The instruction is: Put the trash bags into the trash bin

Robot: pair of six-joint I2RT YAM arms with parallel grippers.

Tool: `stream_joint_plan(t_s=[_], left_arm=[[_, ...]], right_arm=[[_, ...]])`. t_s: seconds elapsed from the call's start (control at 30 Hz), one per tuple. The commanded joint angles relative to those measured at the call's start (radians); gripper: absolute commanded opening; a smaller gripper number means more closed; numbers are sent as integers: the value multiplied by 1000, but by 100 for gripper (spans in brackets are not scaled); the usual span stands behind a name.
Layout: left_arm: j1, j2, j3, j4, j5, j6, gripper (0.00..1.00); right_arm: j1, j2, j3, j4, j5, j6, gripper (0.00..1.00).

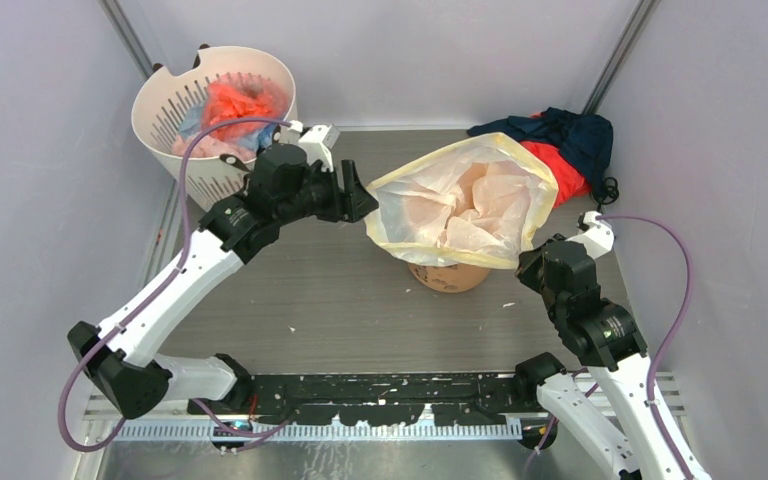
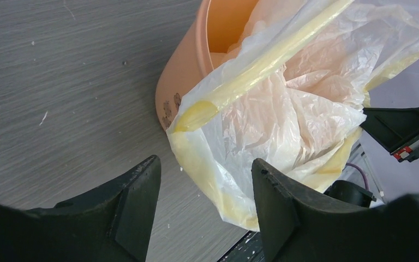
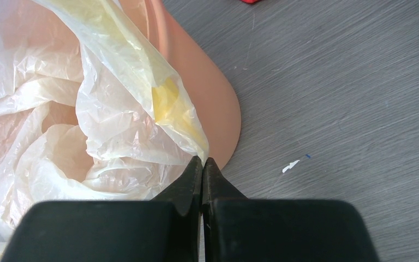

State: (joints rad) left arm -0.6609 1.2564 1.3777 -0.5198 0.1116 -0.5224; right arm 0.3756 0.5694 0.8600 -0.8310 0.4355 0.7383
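The pale-yellow translucent trash bag (image 1: 460, 205) is spread open over the orange bin (image 1: 450, 277), its middle sunk inside and its rim hanging outside. My left gripper (image 1: 363, 203) is open at the bag's left edge. In the left wrist view its jaws (image 2: 204, 183) stand wide apart, with the bag's hanging rim (image 2: 223, 180) just beyond them and the bin (image 2: 180, 82) behind. My right gripper (image 1: 532, 262) is at the bag's right edge. In the right wrist view it (image 3: 203, 164) is shut, pinching the bag's rim (image 3: 114, 109) beside the bin's wall (image 3: 207, 93).
A white slotted basket (image 1: 165, 120) holding red, pink and blue plastic bundles (image 1: 235, 105) stands at the back left, behind my left arm. A red and navy cloth heap (image 1: 570, 140) lies at the back right. Small white scraps (image 3: 292, 164) dot the grey table.
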Motion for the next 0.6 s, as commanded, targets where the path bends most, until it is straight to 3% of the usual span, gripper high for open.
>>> stream_joint_plan(t_s=[0.0,0.4,0.57], left_arm=[[8,26,16,85,50,-23,63],[10,54,-7,81,28,-24,59],[21,121,-7,152,70,-31,13]], right_arm=[[-4,4,11,44,25,1,1],[-3,-3,-8,53,18,8,1],[-4,-15,-9,40,21,11,1]])
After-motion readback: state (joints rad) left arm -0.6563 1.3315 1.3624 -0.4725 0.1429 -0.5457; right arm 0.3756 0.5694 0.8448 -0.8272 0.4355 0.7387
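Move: The trash bag's free left-hand rim corner hangs right off the left fingertips, roughly 1 cm ahead, 2 cm to the right and 3 cm below. The trash bin stands under the bag, about 4 cm ahead of the left hand, 15 cm to its right and 20 cm below; the laundry basket is some 18 cm ahead, 30 cm left and 15 cm lower. From the right hand, that rim corner is about 27 cm left, 6 cm ahead and 6 cm higher. The bag's yellow rim corner slips between the open left fingers as the left hand sinks about 2.5 cm, easing 1 to 1.5 cm right and forward into it; then the fingers close and pinch the rim from both sides. The right hand stays almost in place, fingers shut on the opposite part of the rim. ##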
